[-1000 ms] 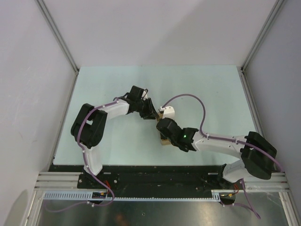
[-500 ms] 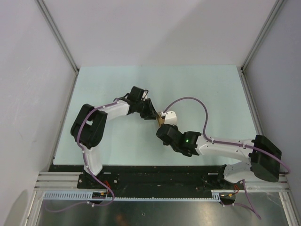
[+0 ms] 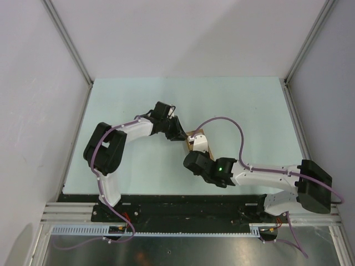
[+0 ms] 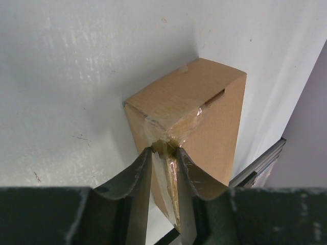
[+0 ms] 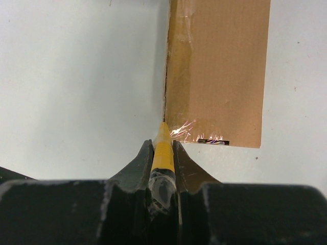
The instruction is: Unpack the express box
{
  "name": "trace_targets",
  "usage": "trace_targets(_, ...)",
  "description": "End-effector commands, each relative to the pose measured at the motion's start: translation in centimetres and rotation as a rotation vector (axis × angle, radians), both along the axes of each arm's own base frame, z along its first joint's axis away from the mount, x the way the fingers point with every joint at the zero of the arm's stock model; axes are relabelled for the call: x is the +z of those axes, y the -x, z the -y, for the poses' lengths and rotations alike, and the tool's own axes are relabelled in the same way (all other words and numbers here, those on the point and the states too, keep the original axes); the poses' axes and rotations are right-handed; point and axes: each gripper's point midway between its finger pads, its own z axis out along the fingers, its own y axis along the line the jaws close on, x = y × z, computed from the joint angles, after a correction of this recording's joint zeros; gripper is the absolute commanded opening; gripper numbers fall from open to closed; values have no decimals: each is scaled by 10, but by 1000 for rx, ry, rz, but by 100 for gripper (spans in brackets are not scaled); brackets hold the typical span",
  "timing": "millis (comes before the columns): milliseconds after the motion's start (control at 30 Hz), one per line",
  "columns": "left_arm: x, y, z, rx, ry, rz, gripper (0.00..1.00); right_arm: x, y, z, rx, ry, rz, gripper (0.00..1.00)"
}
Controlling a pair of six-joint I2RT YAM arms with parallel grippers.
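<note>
The express box (image 4: 196,109) is a brown taped carton lying on the pale table, seen as a small brown patch (image 3: 193,134) from above. My left gripper (image 4: 164,153) is shut on the box's far left taped corner edge, and from above this gripper (image 3: 181,135) sits at the box's left. My right gripper (image 5: 163,149) is shut on a yellow utility knife (image 5: 163,145). The knife's tip touches the near left corner of the box (image 5: 219,71), at the taped seam. From above, the right gripper (image 3: 194,148) sits just in front of the box, partly under its white wrist camera.
Pale green table (image 3: 249,111) with grey side walls and metal frame posts (image 3: 66,41). A purple cable (image 3: 236,124) loops above the right forearm. The arm bases stand on the black rail (image 3: 177,208) at the near edge.
My right gripper with the knife has drawn back toward the near edge, uncovering more of the box. The left arm has stayed in place and its jaws have narrowed slightly.
</note>
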Motion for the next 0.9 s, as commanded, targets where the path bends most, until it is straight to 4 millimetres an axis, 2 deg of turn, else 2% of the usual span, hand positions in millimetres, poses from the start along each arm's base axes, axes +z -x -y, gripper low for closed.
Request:
trace_targets(0, -31, -16, -31, 78, -176, 27, 29, -10, 29, 19, 32, 64, -73, 0)
trace_targets(200, -32, -17, -31, 76, -178, 26, 29, -14, 43, 29, 33, 73, -59, 0)
trace_targets(333, -33, -14, -28, 62, -165, 14, 28, -5, 40, 27, 40, 59, -12, 0)
trace_targets(433, -21, -13, -24, 33, -141, 41, 31, 15, 19, 21, 10, 9, 46, 0)
trace_targets(500, -5, -15, -23, 24, -130, 84, 37, 33, 5, 14, -10, -41, 75, 0)
trace_targets(533, 7, -18, -23, 24, -122, 115, 43, 40, -4, 16, -35, -52, 88, 0)
trace_targets(667, 35, -25, -20, -1, -105, 202, 52, 70, -21, 16, -60, -97, 148, 0)
trace_targets(700, 37, -26, -19, -8, -99, 208, 54, 82, -25, 15, -66, -118, 166, 0)
trace_targets(767, 43, -27, -16, -33, -83, 224, 59, 93, -31, 19, -82, -135, 188, 0)
trace_targets(867, 40, -27, -12, -64, -71, 219, 62, 109, -41, 25, -99, -168, 222, 0)
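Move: The box lies between both hands, its far end swung a little left. From the right hand, which holds the knife, its middle is about 11 cm ahead, 1 cm right and 8 cm lower; the blade tip meets the taped left edge roughly 5 cm ahead and 2 cm left. The left hand pinches the far left corner; the box's middle lies some 6 cm back and 6 cm right of that hand, 2 cm lower. The taped left edge of the box gets the last of the knife's stroke: the right hand draws the blade back and right by about 2 cm off the near end, then lifts some 5 cm while swinging forward about 4 cm, knife still gripped. The left hand, pinching the far corner, eases back 1.5 cm, then spreads its fingers from the pinch, going forward about 2.5 cm, slightly left and up. ##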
